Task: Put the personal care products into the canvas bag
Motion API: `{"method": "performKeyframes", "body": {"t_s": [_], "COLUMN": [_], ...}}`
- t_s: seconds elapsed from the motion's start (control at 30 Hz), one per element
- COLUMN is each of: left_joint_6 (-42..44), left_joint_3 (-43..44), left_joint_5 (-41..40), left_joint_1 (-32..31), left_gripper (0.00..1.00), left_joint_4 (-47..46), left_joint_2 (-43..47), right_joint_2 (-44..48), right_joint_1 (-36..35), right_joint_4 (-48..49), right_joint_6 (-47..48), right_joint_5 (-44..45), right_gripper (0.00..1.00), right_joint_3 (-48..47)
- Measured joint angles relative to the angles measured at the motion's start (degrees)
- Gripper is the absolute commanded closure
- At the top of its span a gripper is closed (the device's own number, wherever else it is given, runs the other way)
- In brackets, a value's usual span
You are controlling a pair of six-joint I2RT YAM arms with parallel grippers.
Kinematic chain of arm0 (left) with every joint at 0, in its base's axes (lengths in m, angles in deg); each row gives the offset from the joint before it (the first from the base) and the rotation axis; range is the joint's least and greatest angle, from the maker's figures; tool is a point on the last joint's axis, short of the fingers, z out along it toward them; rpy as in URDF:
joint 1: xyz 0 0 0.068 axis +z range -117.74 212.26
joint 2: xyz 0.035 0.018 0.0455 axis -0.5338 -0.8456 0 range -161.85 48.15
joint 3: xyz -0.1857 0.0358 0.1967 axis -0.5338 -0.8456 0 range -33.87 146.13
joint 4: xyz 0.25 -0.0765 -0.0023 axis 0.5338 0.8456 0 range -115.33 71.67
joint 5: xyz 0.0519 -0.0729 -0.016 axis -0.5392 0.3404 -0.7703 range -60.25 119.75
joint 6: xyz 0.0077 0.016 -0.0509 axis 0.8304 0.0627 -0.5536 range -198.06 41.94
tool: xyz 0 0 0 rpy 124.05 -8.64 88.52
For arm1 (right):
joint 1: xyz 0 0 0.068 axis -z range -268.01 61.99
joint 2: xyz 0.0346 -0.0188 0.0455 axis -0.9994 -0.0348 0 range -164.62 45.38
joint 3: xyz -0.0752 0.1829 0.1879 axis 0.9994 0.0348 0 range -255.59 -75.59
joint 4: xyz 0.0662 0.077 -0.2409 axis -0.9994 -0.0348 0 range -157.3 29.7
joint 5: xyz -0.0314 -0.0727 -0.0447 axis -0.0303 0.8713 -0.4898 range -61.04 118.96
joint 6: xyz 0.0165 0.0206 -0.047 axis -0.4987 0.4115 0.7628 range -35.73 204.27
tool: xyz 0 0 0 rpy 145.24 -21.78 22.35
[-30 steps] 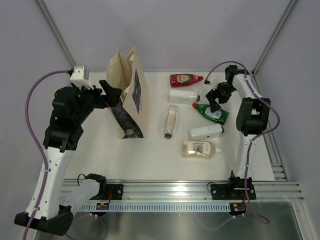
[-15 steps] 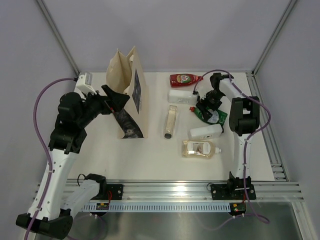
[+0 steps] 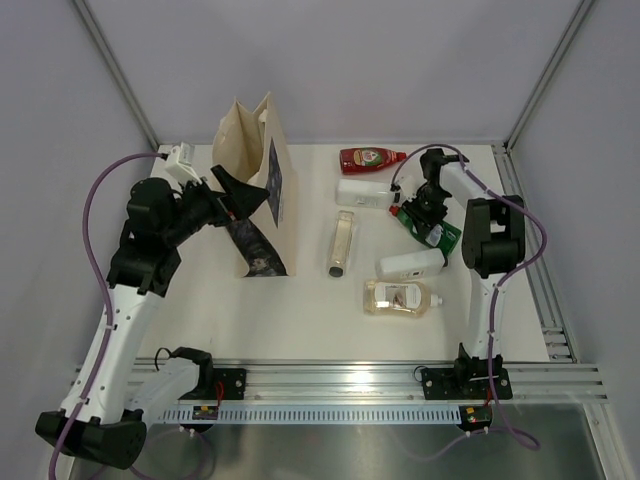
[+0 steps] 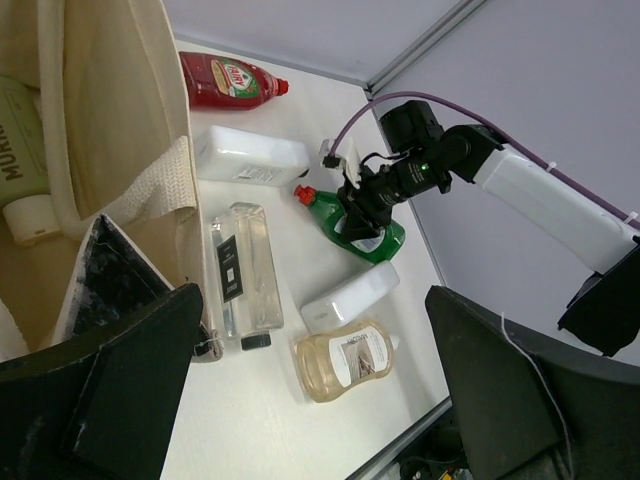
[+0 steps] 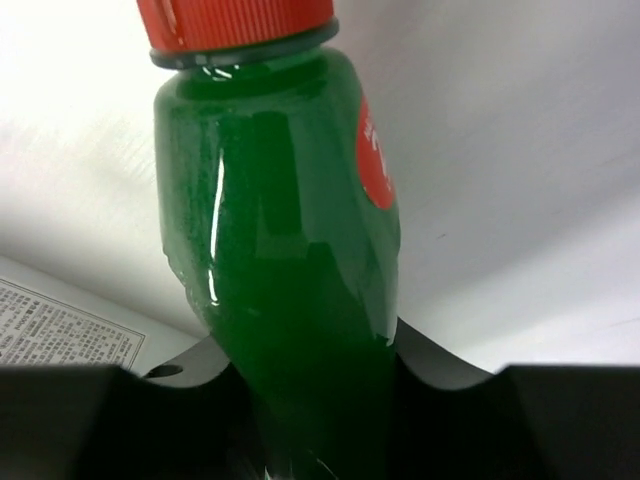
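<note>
The canvas bag (image 3: 268, 170) stands upright at the back left, its mouth facing up. My left gripper (image 3: 240, 196) hovers open at its left rim, empty. Inside the bag lies a pale olive bottle (image 4: 18, 165). On the table lie the red bottle (image 3: 368, 158), white bottle (image 3: 362, 192), slim clear bottle (image 3: 341, 243), white bottle with grey cap (image 3: 411, 263) and amber bottle (image 3: 399, 297). My right gripper (image 3: 428, 208) is shut on the green bottle (image 3: 441, 236), which fills the right wrist view (image 5: 280, 250) with its red cap (image 5: 240, 25) pointing away.
The bottles lie close together right of the bag; the white bottle (image 5: 60, 325) lies just beside the held green one. The table's back edge and a frame post (image 3: 505, 148) stand close behind my right arm. A rail (image 3: 340, 378) runs along the near edge.
My right gripper came down over the green bottle and closed on it. The left arm shifted slightly toward the bag's mouth, staying open.
</note>
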Motion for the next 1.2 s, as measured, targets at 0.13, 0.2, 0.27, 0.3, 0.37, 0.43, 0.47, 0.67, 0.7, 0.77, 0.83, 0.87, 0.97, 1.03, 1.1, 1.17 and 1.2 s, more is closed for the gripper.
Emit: {"method": "performKeyframes", "body": {"t_s": [0.13,0.2,0.27,0.3,0.37,0.43,0.47,0.67,0.7,0.77,0.83,0.87,0.97,1.03,1.1,1.17,1.2], "left_joint_6": [-1.2,-1.7,-2.3,-2.6,-3.2,-4.0,-4.3,-5.9,-6.1,-6.7,-7.0,-7.0,-6.9,-6.5,-5.5,-4.4,-3.6], "left_joint_3": [-1.2,-1.3,-1.3,-1.3,-1.3,-1.0,-0.3,5.1,6.1,8.1,10.1,10.9,12.5,13.2,14.0,14.8,15.0], "left_joint_5": [1.0,1.6,1.8,2.0,2.2,2.3,2.2,2.2,2.3,2.8,3.2,3.4,3.7,3.5,2.7,1.2,0.0], "left_joint_1": [0.0,-0.2,-1.0,-1.6,-3.6,-5.8,-7.1,-15.6,-16.7,-18.4,-19.7,-20.1,-21.0,-21.1,-21.1,-21.1,-21.1], "left_gripper": [0.01,0.01,0.01,0.01,0.01,0.01,0.01,0.01,0.01,0.01,0.01,0.01,0.01,0.01,0.01,0.01,0.01], "left_joint_4": [-0.7,-1.1,-1.8,-2.5,-4.1,-5.5,-5.9,-8.7,-9.0,-9.8,-10.2,-10.4,-10.7,-10.1,-8.5,-7.0,-6.0], "left_joint_2": [-0.4,-0.9,-1.8,-2.4,-3.8,-5.4,-6.6,-16.1,-17.9,-21.2,-24.3,-25.6,-28.1,-28.6,-28.6,-28.4,-28.2], "right_joint_2": [0.1,0.1,0.1,0.1,0.8,1.9,3.0,11.1,12.4,14.4,16.4,17.1,19.6,21.1,22.4,23.4,23.8], "right_joint_1": [3.4,6.2,9.3,10.7,13.2,14.4,14.7,13.5,13.4,13.0,12.9,12.9,12.7,12.5,12.0,11.2,10.7], "right_joint_4": [0.4,0.1,-0.5,-0.5,0.4,1.1,2.1,10.3,11.9,15.1,18.8,20.4,24.4,25.7,26.7,26.9,27.2], "right_joint_6": [-2.9,-4.5,-6.5,-7.7,-10.2,-12.8,-14.4,-29.1,-32.0,-37.1,-42.1,-43.9,-48.4,-50.0,-50.8,-51.2,-51.4], "right_joint_5": [-6.4,-11.1,-16.5,-19.0,-23.6,-27.0,-28.9,-41.2,-43.3,-47.7,-52.3,-53.9,-57.9,-59.5,-60.4,-60.7,-60.8], "right_gripper": [1.00,1.00,1.00,1.00,1.00,1.00,1.00,1.00,1.00,1.00,1.00,1.00,1.00,1.00,1.00,1.00,1.00], "right_joint_3": [-0.6,-1.5,-3.1,-3.9,-4.5,-4.2,-3.5,2.7,3.7,5.3,7.1,7.9,10.7,12.0,12.8,13.0,13.0]}}
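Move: Already pinched in the right hand, the green bottle lies on the table. The canvas bag's middle is about 44 cm to that hand's left, level with it fore and aft, and 13 cm higher; one white bottle lies about 17 cm left and 6 cm ahead, the other 6 cm left and 13 cm back. From the left hand the green bottle is about 42 cm right, 10 cm ahead and 34 cm below; the bag is 12 cm straight ahead, 20 cm below. Lifting the green bottle some 21 cm off the table, the right hand keeps its grip, turns its fingers from straight down to leftward (nearly 70 degrees) and, after edging forward and right, goes about 10 cm left, towards the bag. The empty left hand, wide open, swings about 16 cm right towards the bottle, dipping slightly and turning some 20 degrees clockwise, its arm shoving the bag's upper part along. ##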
